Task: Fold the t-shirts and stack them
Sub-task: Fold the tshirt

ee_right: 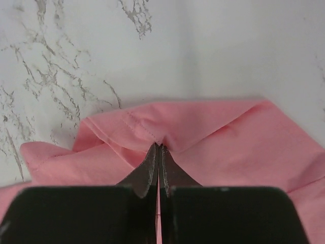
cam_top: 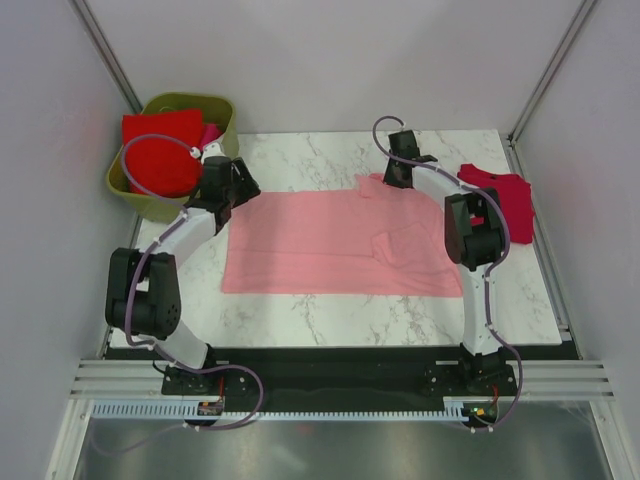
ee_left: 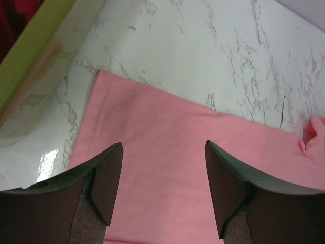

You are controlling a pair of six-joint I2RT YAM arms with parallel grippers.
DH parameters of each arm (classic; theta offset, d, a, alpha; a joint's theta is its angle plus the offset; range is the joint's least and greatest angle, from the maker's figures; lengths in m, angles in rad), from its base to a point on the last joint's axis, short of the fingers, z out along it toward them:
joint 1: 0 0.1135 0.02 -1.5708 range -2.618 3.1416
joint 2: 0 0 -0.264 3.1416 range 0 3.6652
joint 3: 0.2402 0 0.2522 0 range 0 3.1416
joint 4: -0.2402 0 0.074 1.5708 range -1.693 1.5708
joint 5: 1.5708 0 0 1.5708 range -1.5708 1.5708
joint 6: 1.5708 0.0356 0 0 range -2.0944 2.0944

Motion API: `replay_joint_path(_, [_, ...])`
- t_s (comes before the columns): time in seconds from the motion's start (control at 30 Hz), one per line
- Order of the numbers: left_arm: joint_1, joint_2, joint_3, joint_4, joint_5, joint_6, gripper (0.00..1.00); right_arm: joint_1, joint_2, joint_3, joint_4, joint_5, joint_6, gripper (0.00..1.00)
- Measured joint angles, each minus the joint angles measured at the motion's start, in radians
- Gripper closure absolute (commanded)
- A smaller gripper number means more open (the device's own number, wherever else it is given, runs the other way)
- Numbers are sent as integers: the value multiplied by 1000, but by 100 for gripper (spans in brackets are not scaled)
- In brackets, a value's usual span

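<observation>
A light pink t-shirt (cam_top: 330, 245) lies spread flat on the marble table (cam_top: 300, 160). My left gripper (cam_top: 243, 186) hovers open over the shirt's far left corner; in the left wrist view its fingers (ee_left: 163, 152) stand wide apart above the pink cloth (ee_left: 167, 127), holding nothing. My right gripper (cam_top: 396, 176) is at the shirt's far right edge. In the right wrist view its jaws (ee_right: 159, 147) are shut, pinching a stitched fold of the pink t-shirt (ee_right: 228, 142). A dark crimson t-shirt (cam_top: 505, 200) lies on the table's right side.
An olive-green basket (cam_top: 226, 108) stands at the far left corner with a bright red t-shirt (cam_top: 160, 160) and a bit of hot pink cloth (cam_top: 212, 133) in it. Its wall (ee_left: 30, 56) shows close to my left gripper. Metal frame posts flank the table.
</observation>
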Motion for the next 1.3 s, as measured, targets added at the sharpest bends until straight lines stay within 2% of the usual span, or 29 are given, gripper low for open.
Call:
replay_joint_path(0.47, [-32, 263, 248, -74, -50, 32, 31, -44, -6, -2, 2, 41, 3, 100])
replay_joint_path(0.7, [-55, 394, 373, -153, -139, 63, 32, -130, -124, -118, 69, 11, 23, 100])
replay_joint_path(1.03, [-69, 623, 674, -386, -247, 86, 30, -137, -222, -229, 196, -91, 57, 100])
replay_joint_path(1.3, [-64, 666, 724, -518, -316, 47, 29, -167, -233, -296, 246, -151, 88, 100])
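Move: Ready the left hand for the pink t-shirt's far-left corner, about 9 cm ahead, 5 cm to its left and 12 cm below; the green basket's middle stands roughly 17 cm left, 8 cm ahead and 6 cm below. The right hand already pinches the shirt's far edge; the shirt's far-right shoulder lies around 9 cm to its right, level ahead, and the folded red shirt some 24 cm right, 5 cm back and 2 cm lower. With the right gripper shut on the shirt's far edge, drag it about 7 cm to the right, sideways first and then rising too, ending some 5 cm higher. Meanwhile bring the open left gripper down and forward past the basket towards the far-left corner, easing back slightly at the end, tipping the fingers down and rolling the hand's left side up. ##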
